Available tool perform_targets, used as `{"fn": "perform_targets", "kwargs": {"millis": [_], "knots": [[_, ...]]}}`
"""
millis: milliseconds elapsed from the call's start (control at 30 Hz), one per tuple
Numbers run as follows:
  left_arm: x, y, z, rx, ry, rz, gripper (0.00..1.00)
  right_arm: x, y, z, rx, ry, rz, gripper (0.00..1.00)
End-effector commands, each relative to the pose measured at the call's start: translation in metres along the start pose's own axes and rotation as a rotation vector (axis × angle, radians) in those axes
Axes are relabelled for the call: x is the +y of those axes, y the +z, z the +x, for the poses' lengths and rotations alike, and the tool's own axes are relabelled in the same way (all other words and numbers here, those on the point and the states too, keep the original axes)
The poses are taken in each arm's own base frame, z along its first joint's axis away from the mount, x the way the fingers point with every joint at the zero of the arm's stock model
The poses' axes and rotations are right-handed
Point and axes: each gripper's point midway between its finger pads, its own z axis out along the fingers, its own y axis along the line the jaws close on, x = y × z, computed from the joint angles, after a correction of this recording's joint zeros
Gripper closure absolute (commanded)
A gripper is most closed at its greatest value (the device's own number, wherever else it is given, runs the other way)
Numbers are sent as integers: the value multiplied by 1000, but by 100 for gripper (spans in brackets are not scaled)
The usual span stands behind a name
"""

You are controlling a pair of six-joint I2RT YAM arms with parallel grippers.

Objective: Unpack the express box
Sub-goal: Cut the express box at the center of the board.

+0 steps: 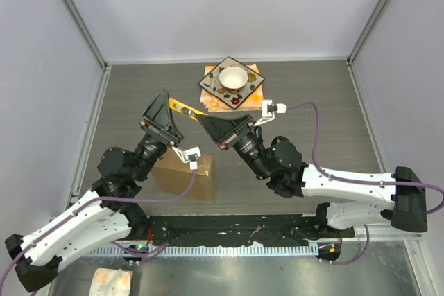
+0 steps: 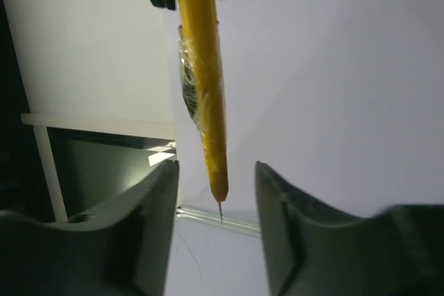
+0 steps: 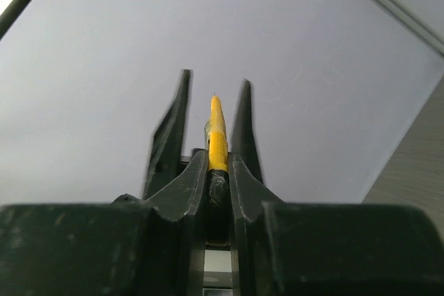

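Observation:
The express box [image 1: 189, 178], plain brown cardboard, lies on the table at front left, partly hidden under my left arm. Above the table, a yellow pen-shaped tool [image 1: 187, 109] with a thin metal tip [image 2: 221, 211] spans between both grippers. My right gripper [image 1: 210, 123] is shut on its dark rear end [image 3: 218, 188]. My left gripper [image 1: 168, 102] stands open around the pointed end of the yellow tool [image 2: 208, 102], with gaps on both sides between the tool and its fingers [image 2: 156, 192]. In the right wrist view the yellow tool [image 3: 217, 140] points away, between the left gripper's fingers.
A flower-patterned square plate [image 1: 255, 90] with a white bowl [image 1: 233, 77] sits at the back middle of the table. Grey enclosure walls stand on three sides. A crumpled orange-and-white piece [image 1: 111, 282] lies below the table's front edge at left.

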Motion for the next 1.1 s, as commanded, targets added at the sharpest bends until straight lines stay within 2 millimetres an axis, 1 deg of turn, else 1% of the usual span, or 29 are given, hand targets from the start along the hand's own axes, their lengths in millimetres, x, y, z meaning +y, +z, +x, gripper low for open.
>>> {"fn": "perform_targets", "kwargs": {"millis": [0,33,67,100,133,167,200,233,267,300,333,367,400,433,467,500,533,567,633,667,700,733,800,833,900,933,1000,1067], "knots": [[-4,-8,6,8,-85,45,19,25,1,-37,-39,-156,10,99],[-9,-10,6,8,-179,67,1,33,-3,-49,-44,-196,16,99],[-11,-13,7,-5,-223,122,0,23,-6,-46,2,-277,68,99],[-12,-15,8,-10,-291,149,0,30,-6,-60,-10,-354,78,99],[-14,-18,7,-7,-440,178,0,29,-8,-66,-4,-403,102,99],[-13,-26,8,-19,-516,261,0,21,-15,-69,39,-472,149,99],[-13,-31,4,-36,-586,312,0,27,-16,-78,38,-500,162,99],[-11,-36,-7,-94,-652,366,0,23,-19,-84,40,-562,187,99],[-14,-50,-15,-128,-729,478,0,18,-26,-84,78,-605,205,99],[-14,-57,-23,-169,-752,524,0,23,-27,-90,84,-630,209,99],[-11,-65,-41,-269,-790,571,0,20,-29,-92,108,-687,218,99],[-10,-75,-47,-289,-848,630,0,11,-35,-87,170,-746,245,99],[-9,-79,-53,-305,-900,665,0,16,-36,-88,194,-777,228,99],[1,-86,-59,-349,-950,700,0,18,-38,-82,248,-860,177,99],[-2,-86,-68,-339,-1036,772,0,17,-43,-76,305,-899,149,99],[1,-90,-75,-362,-1074,822,0,20,-47,-73,337,-934,108,99],[11,-102,-82,-411,-1118,886,0,26,-52,-64,393,-980,31,99],[8,-102,-94,-429,-1155,967,0,25,-58,-60,446,-1017,7,99],[14,-112,-103,-456,-1216,1054,0,20,-63,-51,525,-1067,-22,99],[19,-112,-109,-485,-1245,1071,0,21,-69,-47,593,-1100,-48,99],[18,-109,-113,-481,-1276,1092,0,19,-71,-42,634,-1114,-55,99],[21,-104,-114,-487,-1288,1075,0,12,-70,-33,685,-1127,-50,99],[20,-99,-117,-490,-1303,1077,0,14,-73,-32,735,-1147,-62,99],[20,-99,-119,-494,-1306,1089,0,17,-74,-33,735,-1148,-75,99],[17,-103,-126,-511,-1317,1137,0,30,-74,-35,723,-1143,-126,99],[13,-100,-128,-499,-1324,1158,0,34,-74,-34,726,-1139,-148,99],[9,-90,-124,-453,-1326,1118,0,41,-76,-34,736,-1137,-182,99],[9,-76,-120,-427,-1330,1046,0,42,-79,-32,760,-1140,-191,99]]}}
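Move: The express box, standing on its edge on the table, lies far below both hands: from the left hand it is about 12 cm back, some 3 cm to the left and roughly 36 cm down; from the right hand about 8 cm back, 12 cm to the left and 34 cm down. The box cutter is in the right grip; its middle is about 5 cm right and 3 cm back of the left hand, whose barely parted fingers straddle its blade end. Back and down goes the left hand, fingers opening wide as it leaves the cutter's blade end; after dipping, it draws about 12 cm back towards the box, sinks 7 cm and swings over by some 95 degrees to point right and downward. The right hand keeps its pinch on the cutter, swings right and up about 9 cm, then sinks and draws back a little, rolling to aim the blade left and slightly down. ##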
